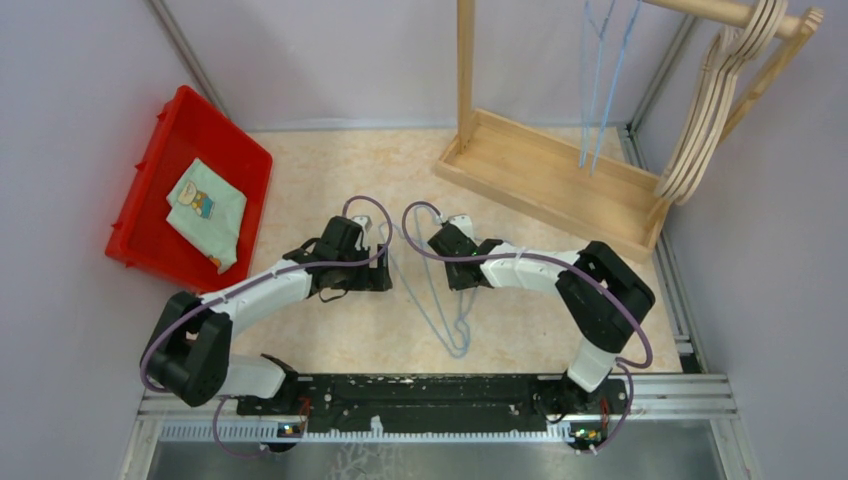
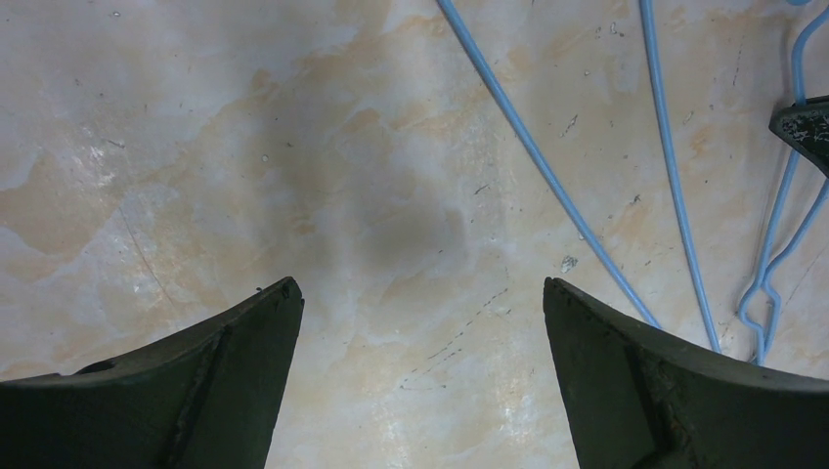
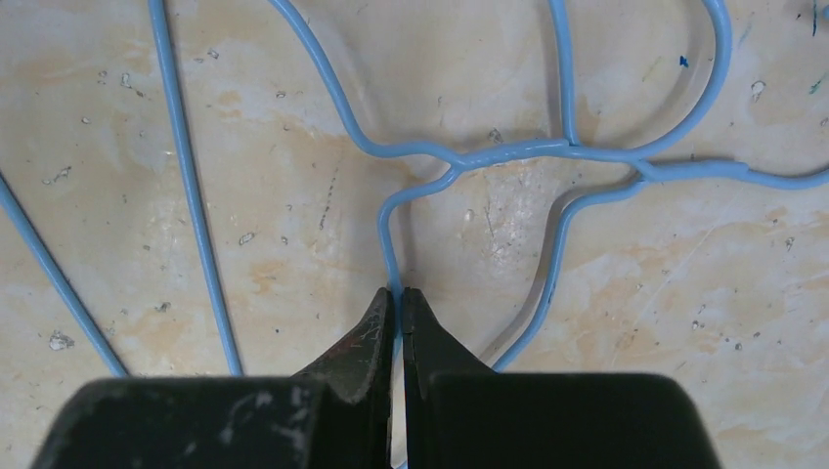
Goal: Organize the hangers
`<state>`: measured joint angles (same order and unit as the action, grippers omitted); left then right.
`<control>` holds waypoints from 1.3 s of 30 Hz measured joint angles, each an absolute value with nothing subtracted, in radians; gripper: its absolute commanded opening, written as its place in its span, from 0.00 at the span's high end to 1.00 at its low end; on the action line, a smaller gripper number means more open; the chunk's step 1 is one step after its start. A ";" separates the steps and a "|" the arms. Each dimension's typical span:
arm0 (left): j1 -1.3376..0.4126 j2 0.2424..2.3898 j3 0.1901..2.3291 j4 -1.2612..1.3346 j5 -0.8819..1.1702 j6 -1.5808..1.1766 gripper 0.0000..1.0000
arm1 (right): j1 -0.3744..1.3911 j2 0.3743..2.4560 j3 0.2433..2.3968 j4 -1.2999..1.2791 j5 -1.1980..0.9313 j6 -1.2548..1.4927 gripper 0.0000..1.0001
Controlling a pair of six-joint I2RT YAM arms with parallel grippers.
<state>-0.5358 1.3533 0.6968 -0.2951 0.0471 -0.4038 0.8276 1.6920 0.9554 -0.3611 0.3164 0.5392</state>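
Two thin light-blue wire hangers [image 1: 440,310] lie overlapped on the table between my grippers; they show in the left wrist view [image 2: 547,166] and the right wrist view [image 3: 508,151]. My right gripper [image 3: 399,293] is shut on a wire of one of them near its neck, low at the table [image 1: 452,240]. My left gripper [image 2: 420,293] is open and empty over bare table just left of the hangers [image 1: 372,268]. Two more blue wire hangers [image 1: 600,80] and several tan wooden hangers [image 1: 705,110] hang on the rack's rod.
The wooden rack frame [image 1: 545,170] stands at the back right, with its base tray on the table. A red bin [image 1: 150,235] holding a folded cloth [image 1: 205,212] sits at the left. Walls close in on both sides.
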 measured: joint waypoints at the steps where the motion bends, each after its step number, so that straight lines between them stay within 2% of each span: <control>1: -0.536 1.353 0.697 -0.295 0.045 -0.404 0.02 | 0.827 1.692 0.955 -0.362 0.318 0.537 1.00; 10: -0.536 1.363 0.698 -0.281 0.046 -0.404 0.02 | 0.827 1.597 0.965 -0.476 0.299 0.479 1.00; 21: -0.536 1.431 0.713 -0.221 0.073 -0.411 0.03 | 0.827 1.369 1.102 -0.529 0.191 0.430 1.00; 26: -0.536 1.437 0.726 -0.200 0.084 -0.414 0.03 | 0.827 1.329 1.175 -0.574 0.190 0.429 1.00; 31: -0.536 1.424 0.746 -0.203 0.093 -0.415 0.02 | 0.827 1.311 1.289 -0.673 0.340 0.413 1.00; 39: -0.536 1.317 0.755 -0.232 0.092 -0.414 0.02 | 0.826 1.346 1.655 -0.835 0.700 0.253 1.00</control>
<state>-0.5358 1.3170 0.7551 -0.2321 0.0921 -0.4137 0.8261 1.3464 1.6554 -0.8352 0.7002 0.2535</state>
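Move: The light blue hanger already pinched just below its neck is bound for the rack's rail, whose middle is about 17 cm ahead of the right hand, 18 cm to its right and some 40 cm above. Hung blue hangers dangle roughly 17 cm ahead, 20 right and 25 up. The other blue hanger lies on the table just beneath the hand. From the left hand, the rail's middle is about 18 cm ahead, 30 right and 38 up. The pinched blue hanger goes up off the table in the right hand's shut fingers: first nearly straight up some 16 cm, with a small sway to the left, then faster, bending forward and right towards the rail, about 34 cm of rise in all. Meanwhile the wrist tips the fingers up some 35 degrees. The empty, wide-open left hand dips slightly, edges forward and right, then rises about 4 cm. ##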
